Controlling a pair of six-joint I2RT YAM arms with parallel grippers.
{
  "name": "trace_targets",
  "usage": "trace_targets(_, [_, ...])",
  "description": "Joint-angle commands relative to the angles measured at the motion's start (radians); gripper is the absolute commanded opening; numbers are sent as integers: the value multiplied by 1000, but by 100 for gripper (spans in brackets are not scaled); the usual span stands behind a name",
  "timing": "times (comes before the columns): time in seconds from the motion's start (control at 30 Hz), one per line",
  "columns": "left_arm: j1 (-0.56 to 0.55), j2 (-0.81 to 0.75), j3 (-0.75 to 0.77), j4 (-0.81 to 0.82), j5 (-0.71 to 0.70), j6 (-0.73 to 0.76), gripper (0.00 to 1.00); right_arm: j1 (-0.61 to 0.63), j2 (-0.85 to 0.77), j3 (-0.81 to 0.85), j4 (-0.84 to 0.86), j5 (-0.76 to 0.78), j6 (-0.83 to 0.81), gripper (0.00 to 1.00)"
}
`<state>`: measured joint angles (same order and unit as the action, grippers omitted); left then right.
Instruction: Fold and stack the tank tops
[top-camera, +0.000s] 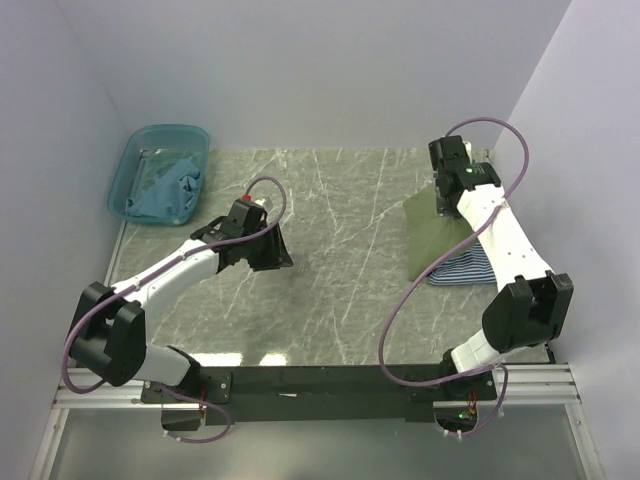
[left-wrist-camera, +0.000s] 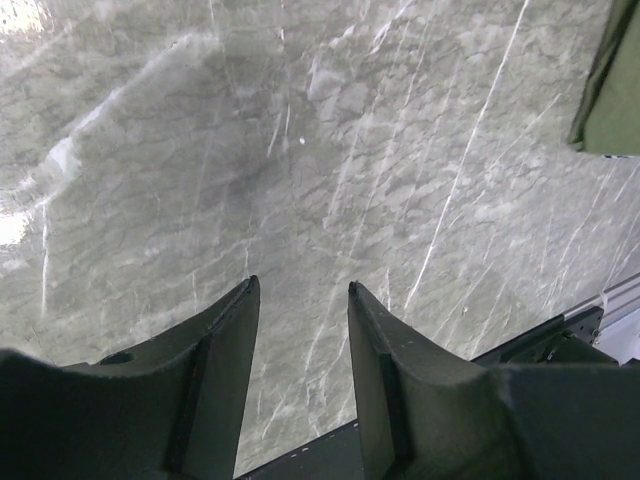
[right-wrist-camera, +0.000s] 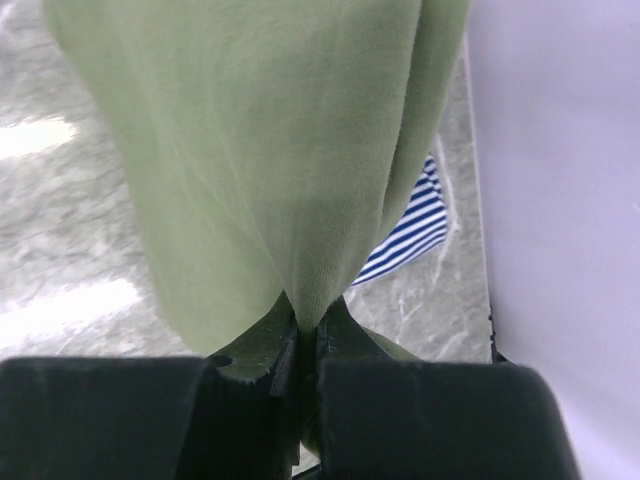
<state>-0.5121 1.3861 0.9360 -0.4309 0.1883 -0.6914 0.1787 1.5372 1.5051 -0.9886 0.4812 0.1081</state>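
The olive green tank top (top-camera: 432, 240) lies folded at the right of the table, on top of the navy-and-white striped tank top (top-camera: 466, 270), whose edge sticks out toward the near side. My right gripper (top-camera: 444, 203) is shut on the olive top's far edge. In the right wrist view the olive cloth (right-wrist-camera: 260, 150) is pinched in my right gripper (right-wrist-camera: 310, 328), with the striped top (right-wrist-camera: 410, 235) beyond it. The teal-blue tank top (top-camera: 165, 190) lies crumpled in the basin. My left gripper (top-camera: 274, 254) hovers open and empty over bare table, also shown in its wrist view (left-wrist-camera: 302, 290).
A translucent teal plastic basin (top-camera: 128, 170) stands at the far left corner. White walls close off the left, back and right. The olive top's corner (left-wrist-camera: 610, 90) shows at the upper right of the left wrist view. The black base rail (top-camera: 320, 382) runs along the near edge.
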Motion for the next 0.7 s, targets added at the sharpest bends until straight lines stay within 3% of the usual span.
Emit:
trace_targets(0.0, [0,11,6,17,30,27,46,-44,-42,14,30,37,-38,0])
trace_targets(0.2, [0,16,6,15,37,38,47,-156,-10,-51,107,42,-42,0])
trace_targets(0.23, [0,22,6,18,42,38,47,-157,4,-57,114,65,-39,6])
trace_targets(0.27, [0,25,7,18,43,38,47,-160,18,-71,119,97,-16,35])
trace_targets(0.37, [0,30,3,32,51,30,47,-174,80,-88,120,160,16,65])
trace_targets(0.47, [0,22,-2,40,46,21,48,-203,107,-72,114,201,51,72])
trace_targets(0.67, [0,18,10,47,30,-13,49,-183,66,20,82,122,120,72])
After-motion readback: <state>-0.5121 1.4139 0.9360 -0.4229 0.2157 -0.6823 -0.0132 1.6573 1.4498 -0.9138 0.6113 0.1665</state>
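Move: The right hand still grips the folded green tank top by its right edge. The striped tank top it is being laid on has its middle about 8 cm to the right, roughly level fore and aft, some 20 cm below. The green top's middle hangs around 5 cm left and 13 cm below the hand; the side wall is about 25 cm to the right, level fore and aft. From the idle left hand the striped stack lies about 60 cm right, 7 cm ahead, 11 cm down. The right hand keeps its pinch on the green tank top's edge while drawing it right over the striped one, then opens its fingers wide on the way and lets go. In all it goes about 8 cm right and sinks some 4 cm, mostly in the later part, the wrist turning roughly 15 degrees clockwise. ##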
